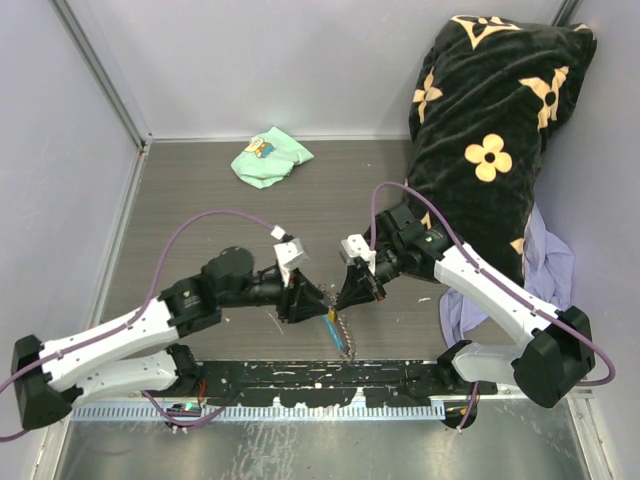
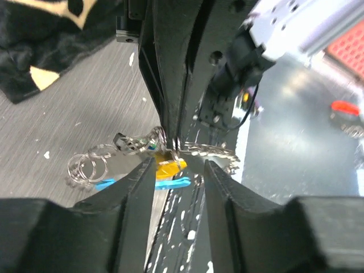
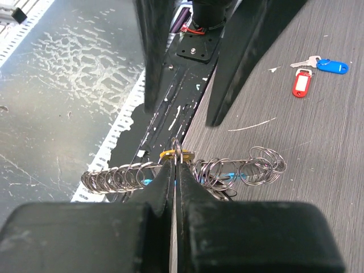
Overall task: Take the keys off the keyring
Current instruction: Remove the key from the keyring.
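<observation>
The keyring (image 3: 178, 147) is a silvery ring standing upright, and my right gripper (image 3: 176, 162) is shut on it. A key with a yellowish tag (image 3: 170, 154) hangs on that ring. Chains of linked rings (image 3: 114, 177) trail to both sides. My left gripper (image 2: 179, 165) is open just in front of the yellowish tag (image 2: 168, 168), touching nothing. A sky-blue fob (image 2: 173, 183) lies below it. Two loose keys, one with a red tag (image 3: 302, 83) and one with a blue tag (image 3: 331, 66), lie on the table. In the top view both grippers (image 1: 305, 300) (image 1: 352, 290) meet over the keyring (image 1: 338, 328).
A mint-green cloth (image 1: 268, 158) lies at the back of the table. A black flowered pillow (image 1: 500, 110) fills the back right, with a lavender cloth (image 1: 550, 270) beneath it. A black rail (image 1: 320, 378) runs along the near edge.
</observation>
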`<state>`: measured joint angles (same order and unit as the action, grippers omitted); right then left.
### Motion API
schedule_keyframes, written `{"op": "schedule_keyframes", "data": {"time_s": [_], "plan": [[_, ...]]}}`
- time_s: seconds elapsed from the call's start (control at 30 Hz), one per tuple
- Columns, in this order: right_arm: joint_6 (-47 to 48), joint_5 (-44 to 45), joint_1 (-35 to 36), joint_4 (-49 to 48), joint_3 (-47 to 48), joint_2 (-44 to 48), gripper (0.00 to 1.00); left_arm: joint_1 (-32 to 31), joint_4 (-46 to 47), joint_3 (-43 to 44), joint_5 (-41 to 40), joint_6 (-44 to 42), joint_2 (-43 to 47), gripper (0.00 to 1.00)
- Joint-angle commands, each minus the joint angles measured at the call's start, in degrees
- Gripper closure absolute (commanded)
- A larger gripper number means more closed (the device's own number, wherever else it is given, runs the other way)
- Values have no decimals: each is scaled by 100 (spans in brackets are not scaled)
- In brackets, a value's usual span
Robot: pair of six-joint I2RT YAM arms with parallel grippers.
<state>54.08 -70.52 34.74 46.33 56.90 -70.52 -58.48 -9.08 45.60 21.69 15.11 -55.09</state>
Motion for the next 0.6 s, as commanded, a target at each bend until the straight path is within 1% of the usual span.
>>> {"op": "schedule_keyframes", "data": {"time_s": [0.0, 0.13, 0.2, 0.3, 0.47, 0.57], "plan": [[-108, -693, -205, -60, 255, 91, 99, 27, 2185, -1039, -531, 690, 948, 53], [-461, -931, -349, -374, 156, 71, 99, 28, 3622, -1927, -874, 1114, 1384, 47], [-566, -1020, -408, -461, 146, 26, 99, 29, 4198, -2208, -983, 1276, 1393, 44], [-654, -1028, -461, -502, 165, -28, 99, 25, 5039, -2447, -1036, 1559, 1177, 43], [-680, -1180, -696, -502, 148, -52, 99, 29, 5631, -2732, -1297, 1881, 962, 43], [-695, -1247, -868, -502, 131, -29, 99, 29, 5701, -2851, -1544, 1974, 1010, 43]]}}
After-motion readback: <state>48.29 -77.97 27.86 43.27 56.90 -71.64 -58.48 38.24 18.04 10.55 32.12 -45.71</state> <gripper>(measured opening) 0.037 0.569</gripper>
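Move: The yellow key tag hangs just beyond the left fingertips, roughly 3 cm to that hand's right, 1 cm back and 3 cm lower. From the right hand the tag sits about 1 cm to the left and 2 cm below its shut tips. The keyring's blue strap dangles some 4 cm right, 5 cm back and 8 cm below the left hand; a loose red tag lies about 18 cm left, 6 cm farther out and 20 cm down. Still pinching the keyring's loop at its tips, the right hand carries it about 2 cm forward and nearly as far up, tilting slightly. The left hand, free of the keyring, opens wider and backs off left from the tag by nearly 2 cm, then works forward and up, its fingers swinging up about 30 degrees from slightly below level to slightly above. ##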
